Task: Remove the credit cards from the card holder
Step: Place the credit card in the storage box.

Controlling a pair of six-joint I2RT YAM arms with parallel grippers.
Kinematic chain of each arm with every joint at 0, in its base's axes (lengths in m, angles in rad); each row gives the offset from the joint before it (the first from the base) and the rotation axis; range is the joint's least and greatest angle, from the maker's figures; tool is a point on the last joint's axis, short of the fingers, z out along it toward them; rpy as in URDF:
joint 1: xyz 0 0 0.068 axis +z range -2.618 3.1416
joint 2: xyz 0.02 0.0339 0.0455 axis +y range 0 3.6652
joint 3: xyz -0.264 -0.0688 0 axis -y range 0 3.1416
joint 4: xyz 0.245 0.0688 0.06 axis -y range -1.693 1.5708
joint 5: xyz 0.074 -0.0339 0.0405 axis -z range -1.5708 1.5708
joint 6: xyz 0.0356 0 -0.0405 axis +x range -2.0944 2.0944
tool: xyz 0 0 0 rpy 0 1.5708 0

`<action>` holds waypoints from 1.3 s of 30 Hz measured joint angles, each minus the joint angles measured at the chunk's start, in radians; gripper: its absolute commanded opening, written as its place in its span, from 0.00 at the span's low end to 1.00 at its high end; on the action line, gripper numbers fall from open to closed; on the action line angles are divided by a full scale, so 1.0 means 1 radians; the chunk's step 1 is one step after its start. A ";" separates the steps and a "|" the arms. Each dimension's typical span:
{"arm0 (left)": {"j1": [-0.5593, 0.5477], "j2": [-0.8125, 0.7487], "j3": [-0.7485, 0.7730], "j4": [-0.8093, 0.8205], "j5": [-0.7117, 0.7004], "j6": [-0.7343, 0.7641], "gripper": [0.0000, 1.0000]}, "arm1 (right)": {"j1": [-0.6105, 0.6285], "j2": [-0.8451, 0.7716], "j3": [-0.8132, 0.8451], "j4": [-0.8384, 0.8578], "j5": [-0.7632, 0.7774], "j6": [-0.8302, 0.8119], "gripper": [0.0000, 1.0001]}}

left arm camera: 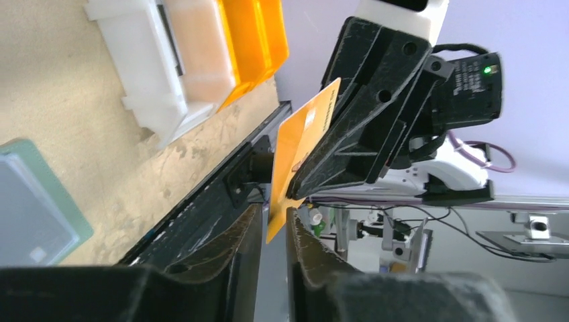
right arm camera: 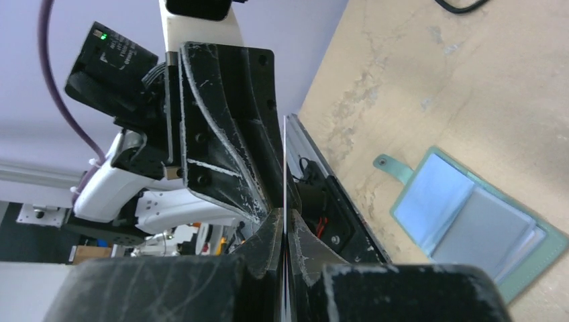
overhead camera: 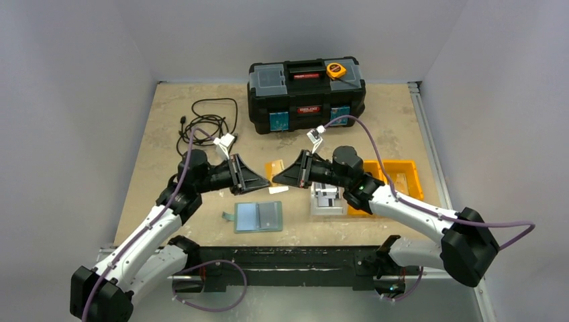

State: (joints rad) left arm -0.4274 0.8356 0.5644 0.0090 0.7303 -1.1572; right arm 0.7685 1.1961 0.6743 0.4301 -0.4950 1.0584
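The tan-orange credit card (left arm camera: pixel 298 151) hangs in the air between both grippers, above the table's middle (overhead camera: pixel 273 168). My right gripper (right arm camera: pixel 284 221) is shut on it; in the right wrist view the card runs edge-on between its fingers. My left gripper (left arm camera: pixel 274 211) has the card's lower corner between its tips, with a narrow gap showing on one side. The card holder (overhead camera: pixel 258 217) lies open and flat near the front edge, teal with pale blue pockets, and shows again in the right wrist view (right arm camera: pixel 470 215). I see no black card.
A black toolbox (overhead camera: pixel 306 94) with an orange tape measure (overhead camera: pixel 336 70) on top stands at the back. A black cable (overhead camera: pixel 208 124) lies coiled at back left. An orange bin (overhead camera: pixel 396 181) and a white bin (overhead camera: pixel 327 200) sit under the right arm.
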 measured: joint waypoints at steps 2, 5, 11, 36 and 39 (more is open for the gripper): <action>0.000 -0.002 0.001 -0.036 -0.001 0.021 0.49 | 0.000 -0.002 0.000 -0.024 0.008 -0.011 0.00; 0.000 -0.006 0.021 -0.157 -0.022 0.074 0.69 | 0.001 -0.021 0.000 -0.111 0.051 -0.040 0.00; 0.000 -0.008 0.134 -0.410 -0.115 0.195 0.82 | -0.018 -0.126 0.011 -0.359 0.219 -0.115 0.00; 0.000 0.001 0.186 -0.623 -0.176 0.340 0.83 | -0.485 -0.189 0.183 -1.161 1.041 -0.307 0.00; 0.000 0.004 0.186 -0.630 -0.175 0.343 0.83 | -0.515 -0.148 0.195 -1.183 1.092 -0.307 0.00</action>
State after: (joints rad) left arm -0.4274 0.8398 0.7502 -0.6209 0.5549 -0.8139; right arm 0.2535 1.0481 0.8696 -0.7532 0.5972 0.7517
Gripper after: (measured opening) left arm 0.832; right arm 0.004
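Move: The card is already pinched in the right fingers, its other end at the left fingertips. The storage box's right yellow compartment lies about 42 cm right, 7 ahead and 22 below the right hand; the middle compartment with the black item is some 30 cm right and 6 ahead, the white compartment 18 right and 6 ahead, the card holder 6 left and 5 back. From the left hand that right compartment is about 48 cm right and 7 ahead. The card leaves the left fingers as they open wide, the left hand drawing off about 4 cm left and 5 down. Still pinching it, the right hand dips, then sweeps some 35 cm right, 10 down and 8 forward towards the right yellow compartment, its fingers swinging clockwise from pointing left to pointing forward-right and steeply down. ##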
